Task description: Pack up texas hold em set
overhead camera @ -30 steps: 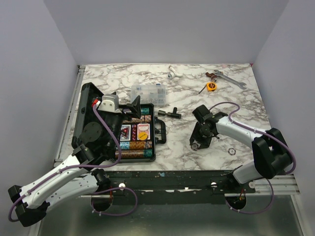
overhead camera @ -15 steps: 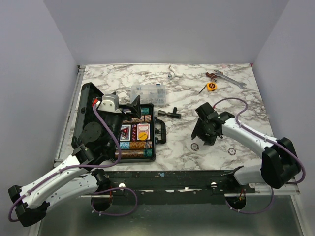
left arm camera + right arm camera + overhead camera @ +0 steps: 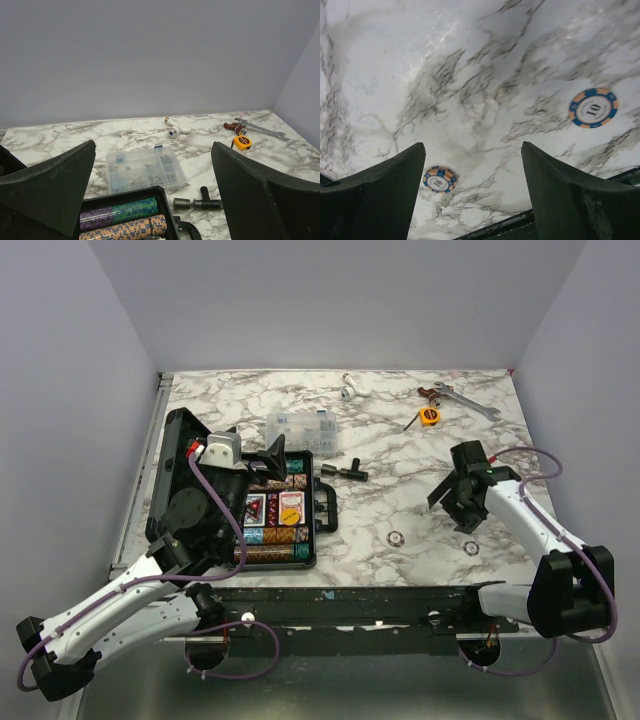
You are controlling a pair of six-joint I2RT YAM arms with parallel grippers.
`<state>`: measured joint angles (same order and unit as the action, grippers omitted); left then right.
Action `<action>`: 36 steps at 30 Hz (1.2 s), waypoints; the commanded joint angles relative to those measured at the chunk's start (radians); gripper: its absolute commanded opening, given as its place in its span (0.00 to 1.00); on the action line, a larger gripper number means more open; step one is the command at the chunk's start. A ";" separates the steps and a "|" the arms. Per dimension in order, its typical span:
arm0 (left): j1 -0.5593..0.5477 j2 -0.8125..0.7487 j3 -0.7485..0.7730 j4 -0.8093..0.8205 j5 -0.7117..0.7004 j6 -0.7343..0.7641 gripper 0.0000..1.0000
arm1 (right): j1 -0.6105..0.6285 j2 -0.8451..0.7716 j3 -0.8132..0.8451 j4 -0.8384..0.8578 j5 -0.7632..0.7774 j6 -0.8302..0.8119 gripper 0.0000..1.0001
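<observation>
The black case (image 3: pixel 322 508) of the texas hold em set lies open at the left, its lid (image 3: pixel 180 470) standing up. Inside are rows of chips (image 3: pixel 272 536) and red and blue card decks (image 3: pixel 272 506); the chip rows (image 3: pixel 120 212) also show in the left wrist view. My left gripper (image 3: pixel 262 452) (image 3: pixel 152 150) hovers over the case's far end, open and empty. Two loose orange-and-blue chips (image 3: pixel 396 537) (image 3: pixel 470 546) lie on the marble. My right gripper (image 3: pixel 462 512) (image 3: pixel 472 150) hangs open above them, one chip (image 3: pixel 439 180) by its left finger, the other chip (image 3: pixel 593 108) to the right.
A clear compartment box (image 3: pixel 301 428) (image 3: pixel 142 169) sits just behind the case, and a black T-shaped tool (image 3: pixel 346 471) (image 3: pixel 200 202) lies beside it. At the back are a white fitting (image 3: pixel 348 390), a yellow tape measure (image 3: pixel 430 416) and a wrench (image 3: pixel 468 402).
My right gripper opened wider and moved right and away from the left loose chip, which stays flat on the marble. The left arm has not moved.
</observation>
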<state>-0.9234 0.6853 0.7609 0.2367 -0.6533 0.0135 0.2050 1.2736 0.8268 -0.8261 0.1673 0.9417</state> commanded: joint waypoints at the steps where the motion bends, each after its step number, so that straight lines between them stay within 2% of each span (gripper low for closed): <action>1: -0.005 -0.012 0.026 -0.003 0.007 -0.005 0.98 | -0.133 -0.025 -0.035 -0.031 -0.035 -0.064 0.80; 12: -0.006 0.003 0.022 0.000 0.007 -0.007 0.99 | -0.363 -0.020 -0.139 -0.002 -0.135 -0.125 0.80; 26: -0.006 0.013 0.018 0.005 0.008 -0.008 0.99 | -0.469 0.033 -0.155 0.000 -0.109 -0.117 0.79; 36: -0.006 0.005 0.012 0.014 0.005 -0.004 0.99 | -0.504 0.091 -0.173 0.083 -0.136 -0.100 0.74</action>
<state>-0.9253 0.6994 0.7609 0.2371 -0.6537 0.0135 -0.2859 1.3354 0.6670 -0.7967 0.0593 0.8303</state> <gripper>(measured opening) 0.984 0.755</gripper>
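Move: The lone poker chip on the table lies about 9 cm to the right hand's right, 6 cm back towards the base and some 6 cm below. The small chip stack lies at that same height, about 10 cm to the right hand's left and 4 cm back; the black T-shaped tool is some 21 cm to its left and 15 cm ahead. From the left hand, the lone chip is roughly 46 cm to the right, 8 cm back and 38 cm below. Over the lone chip the right hand comes down with its fingers still wide open, having gone right by some 9 cm while sinking and drawing back about 5 cm each. It turns clockwise about 20 degrees and tips until the fingers point nearly straight down on either side of the chip; no grip yet. ##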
